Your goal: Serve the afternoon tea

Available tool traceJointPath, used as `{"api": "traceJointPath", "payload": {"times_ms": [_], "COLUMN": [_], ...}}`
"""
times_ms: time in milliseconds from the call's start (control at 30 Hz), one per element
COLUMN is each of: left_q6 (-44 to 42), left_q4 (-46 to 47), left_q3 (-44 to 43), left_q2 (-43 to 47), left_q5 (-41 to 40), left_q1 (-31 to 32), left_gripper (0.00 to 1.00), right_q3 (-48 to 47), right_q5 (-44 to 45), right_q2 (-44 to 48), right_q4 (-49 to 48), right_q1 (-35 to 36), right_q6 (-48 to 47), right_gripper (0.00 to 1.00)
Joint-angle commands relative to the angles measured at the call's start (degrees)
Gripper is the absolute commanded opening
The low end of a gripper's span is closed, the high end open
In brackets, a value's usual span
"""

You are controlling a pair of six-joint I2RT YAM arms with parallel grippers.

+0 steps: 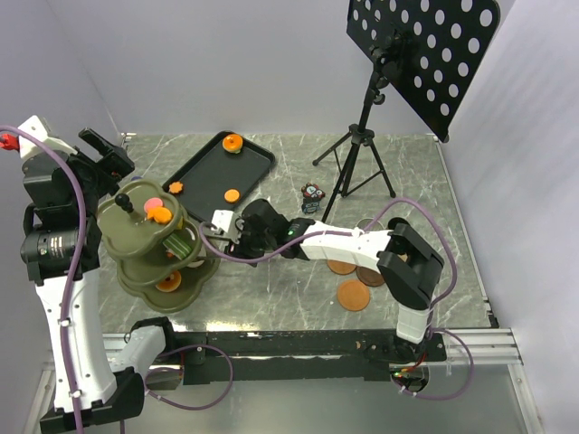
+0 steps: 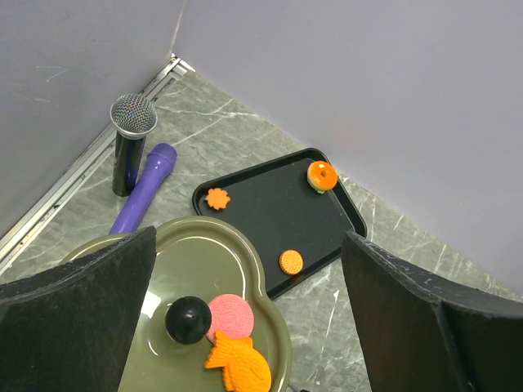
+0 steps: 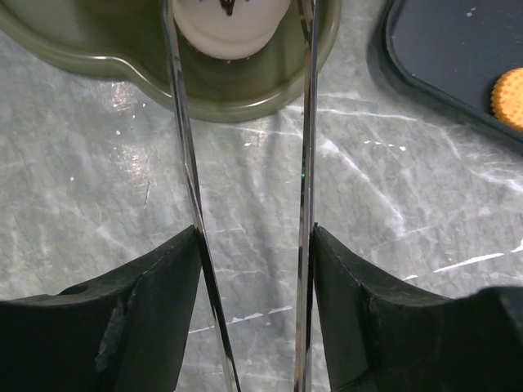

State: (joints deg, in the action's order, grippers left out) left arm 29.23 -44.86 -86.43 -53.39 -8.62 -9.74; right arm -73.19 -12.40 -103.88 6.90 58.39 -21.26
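An olive three-tier stand point(image 1: 122, 224) stands at the left. Its top tier holds a pink cookie point(image 2: 230, 317) and an orange fish pastry point(image 2: 239, 364). My left gripper point(image 2: 249, 237) is open and empty above that tier, beside the black knob point(image 2: 189, 318). My right gripper point(image 3: 253, 237) holds thin metal tongs point(image 3: 306, 163). The tong tips are open around a white pastry point(image 3: 230, 23) on a lower tier. An orange donut point(image 1: 232, 143), a flower cookie point(image 1: 175, 188) and a round cookie point(image 1: 232, 194) lie on the black tray point(image 1: 204, 167). Brown-orange saucers point(image 1: 353, 295) lie under the right arm.
A microphone point(image 2: 131, 143) and a purple cylinder point(image 2: 147, 192) are by the back-left wall. A music stand's tripod point(image 1: 357, 167) is at the back right, with a small dark object point(image 1: 312, 192) at its foot. The right arm point(image 1: 344, 242) spans the table's middle.
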Motion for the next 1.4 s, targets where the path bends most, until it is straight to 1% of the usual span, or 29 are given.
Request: {"api": "traceJointPath", "payload": {"times_ms": [0,333,367,600,767,867,1067,1367], "left_q6": [0.21,0.38,0.39,0.39,0.3,0.38,-0.58,-0.76], "left_q4": [1.88,1.79,1.88,1.88,1.97,2.15,2.15,2.5], "left_q3": [0.21,0.21,0.3,0.12,0.04,0.21,0.04,0.91], "left_q2": [1.0,1.35,1.44,1.62,1.88,2.14,2.5,3.46], "left_q5": [0.8,0.18,0.27,-0.25,-0.61,-0.78,-1.22,-1.4], "left_q1": [-0.37,-0.37,-0.37,-0.46,-0.46,-0.46,-0.46,-0.46], "left_gripper": [1.0,1.0,1.0,1.0,1.0,1.0,1.0,1.0], "right_q3": [-1.08,0.94,1.29,1.12,0.16,-3.44,-16.53,-28.22], "right_q5": [0.71,1.32,2.29,16.52,19.61,20.23,20.4,20.4], "right_q2": [5.96,9.83,9.92,8.08,7.46,4.31,-4.66,-11.52], "right_q4": [-2.32,-1.45,-1.36,0.05,-0.83,1.62,12.34,22.1], "right_q1": [0.41,0.32,0.32,-1.43,-3.89,-5.47,-8.2,-9.52], "right_q6": [1.48,2.01,2.18,3.85,3.94,4.55,4.82,4.56], "right_gripper": [0.63,0.66,0.66,0.61,0.61,0.61,0.59,0.59]}}
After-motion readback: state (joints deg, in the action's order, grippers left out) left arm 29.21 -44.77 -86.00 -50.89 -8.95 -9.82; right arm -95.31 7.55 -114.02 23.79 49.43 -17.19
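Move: The right hand holds the tongs. The round orange cookie lies on the tray about 19 cm ahead of this hand, 2 cm left and 9 cm below; the flower cookie is some 14 cm left of that cookie and 2 cm farther out, the orange donut 15 cm beyond it. The white donut, around the tong tips, sits 11 cm left and 2 cm ahead of the hand. From the left hand the round cookie is roughly 16 cm ahead, 19 cm right, 40 cm down. Lift the right gripper about 5 cm so the tongs clear the white donut and the tower's bottom tier. Then swing forward about 13 cm and some 5 cm right, sinking again and turning the wrist clockwise about 25 degrees, until the spread tong tips come to either side of the round orange cookie. Keep hold of the tongs with their jaws apart. ##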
